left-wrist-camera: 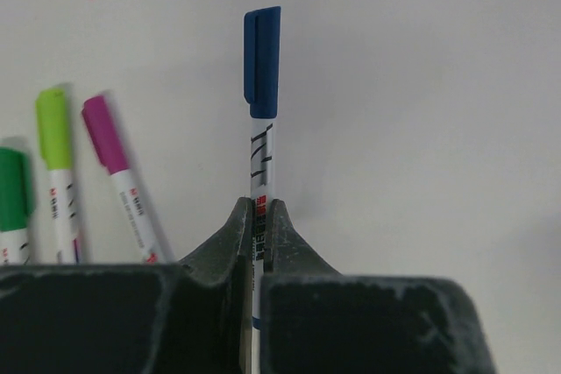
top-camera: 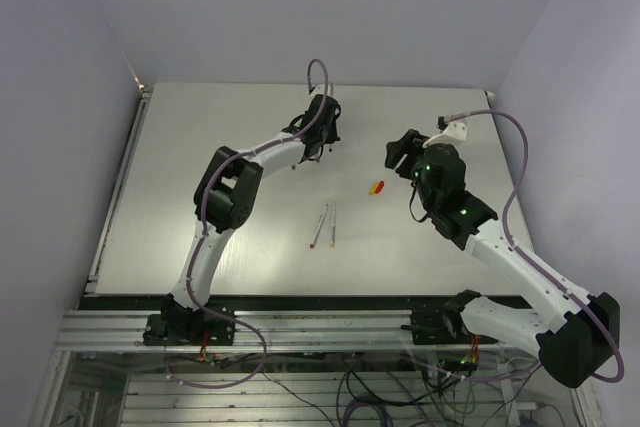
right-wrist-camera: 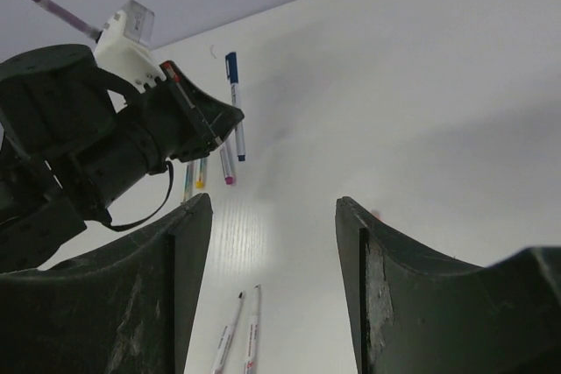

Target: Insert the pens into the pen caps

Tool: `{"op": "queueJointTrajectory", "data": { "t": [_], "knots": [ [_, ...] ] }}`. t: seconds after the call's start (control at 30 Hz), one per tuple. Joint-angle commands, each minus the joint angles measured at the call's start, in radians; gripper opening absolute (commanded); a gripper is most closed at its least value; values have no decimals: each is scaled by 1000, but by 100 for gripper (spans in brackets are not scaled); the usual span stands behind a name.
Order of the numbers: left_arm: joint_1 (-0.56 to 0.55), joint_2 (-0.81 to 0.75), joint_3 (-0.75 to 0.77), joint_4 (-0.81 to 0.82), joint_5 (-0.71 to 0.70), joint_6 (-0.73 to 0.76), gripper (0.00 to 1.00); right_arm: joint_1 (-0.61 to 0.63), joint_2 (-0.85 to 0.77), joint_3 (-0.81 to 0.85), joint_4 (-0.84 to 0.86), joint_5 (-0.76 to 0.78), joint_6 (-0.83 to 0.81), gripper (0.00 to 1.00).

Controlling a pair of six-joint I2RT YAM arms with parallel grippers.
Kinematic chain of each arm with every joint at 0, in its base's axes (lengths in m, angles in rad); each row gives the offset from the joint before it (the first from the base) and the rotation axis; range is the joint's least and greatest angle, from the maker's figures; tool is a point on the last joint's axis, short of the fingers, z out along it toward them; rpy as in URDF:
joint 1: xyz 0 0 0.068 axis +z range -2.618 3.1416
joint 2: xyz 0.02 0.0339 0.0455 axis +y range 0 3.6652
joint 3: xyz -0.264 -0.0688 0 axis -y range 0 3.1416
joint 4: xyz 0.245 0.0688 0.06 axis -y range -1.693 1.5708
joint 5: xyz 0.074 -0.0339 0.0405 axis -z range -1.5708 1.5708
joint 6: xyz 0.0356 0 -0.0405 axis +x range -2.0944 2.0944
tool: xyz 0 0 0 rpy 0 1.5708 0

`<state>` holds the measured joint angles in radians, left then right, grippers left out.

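Observation:
My left gripper (left-wrist-camera: 261, 208) is shut on a thin white pen (left-wrist-camera: 261, 159) with a blue pen cap (left-wrist-camera: 262, 63) on its far end. In the top view this gripper (top-camera: 319, 152) is at the back middle of the table. My right gripper (right-wrist-camera: 273, 208) stands open with nothing between its fingers, and it hangs right of centre (top-camera: 398, 154). Two uncapped pens (top-camera: 326, 225) lie side by side mid-table, also in the right wrist view (right-wrist-camera: 241, 332). A red cap (top-camera: 379, 186) with a yellow cap beside it lies below the right gripper.
Capped pens lie left of the left gripper: lime cap (left-wrist-camera: 54, 129), magenta cap (left-wrist-camera: 105, 133), green cap (left-wrist-camera: 12, 190). The table (top-camera: 200, 197) ends at walls at the back and sides. A metal rail (top-camera: 300, 327) runs along the near edge.

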<state>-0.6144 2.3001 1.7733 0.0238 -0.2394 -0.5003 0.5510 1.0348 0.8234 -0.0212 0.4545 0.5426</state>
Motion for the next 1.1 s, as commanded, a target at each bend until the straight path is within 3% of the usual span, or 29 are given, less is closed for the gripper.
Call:
{"op": "queueJointTrajectory", "data": {
  "t": [0.0, 0.33, 1.07],
  "knots": [
    [22, 36, 50, -114, -26, 23, 7, -2, -2, -12, -23, 29, 13, 58],
    [34, 133, 104, -168, 3, 51, 7, -3, 16, -42, -17, -11, 39, 57],
    [37, 104, 3, -340, -77, -6, 7, -1, 16, -65, -6, -24, 68, 57]
  ]
}}
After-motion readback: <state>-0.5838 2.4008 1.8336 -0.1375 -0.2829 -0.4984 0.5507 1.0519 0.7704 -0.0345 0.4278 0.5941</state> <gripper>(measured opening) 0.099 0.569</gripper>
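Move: The table spot for the blue-capped pen in my left hand is some 7 cm below and 3 cm to the left. Left of this hand, down on the table and roughly level with it, lie the pink-capped pen (about 6 cm), the light green (9 cm, 1 farther out) and the dark green (11 cm). The red cap is about 7 cm ahead of my open right hand, 3 cm left and 24 cm below; the yellow cap sits 1 cm left of the red one. Still pinching the blue-capped pen midway along its barrel, I lower my left hand about 6.5 cm towards the bare table beside the pink-capped pen, sinking fast and then barely, while shifting 3.5 cm left and tipping the fingers some 10 degrees farther down. My empty right hand, fingers staying open, sinks about 3.5 cm towards the red and yellow caps. ##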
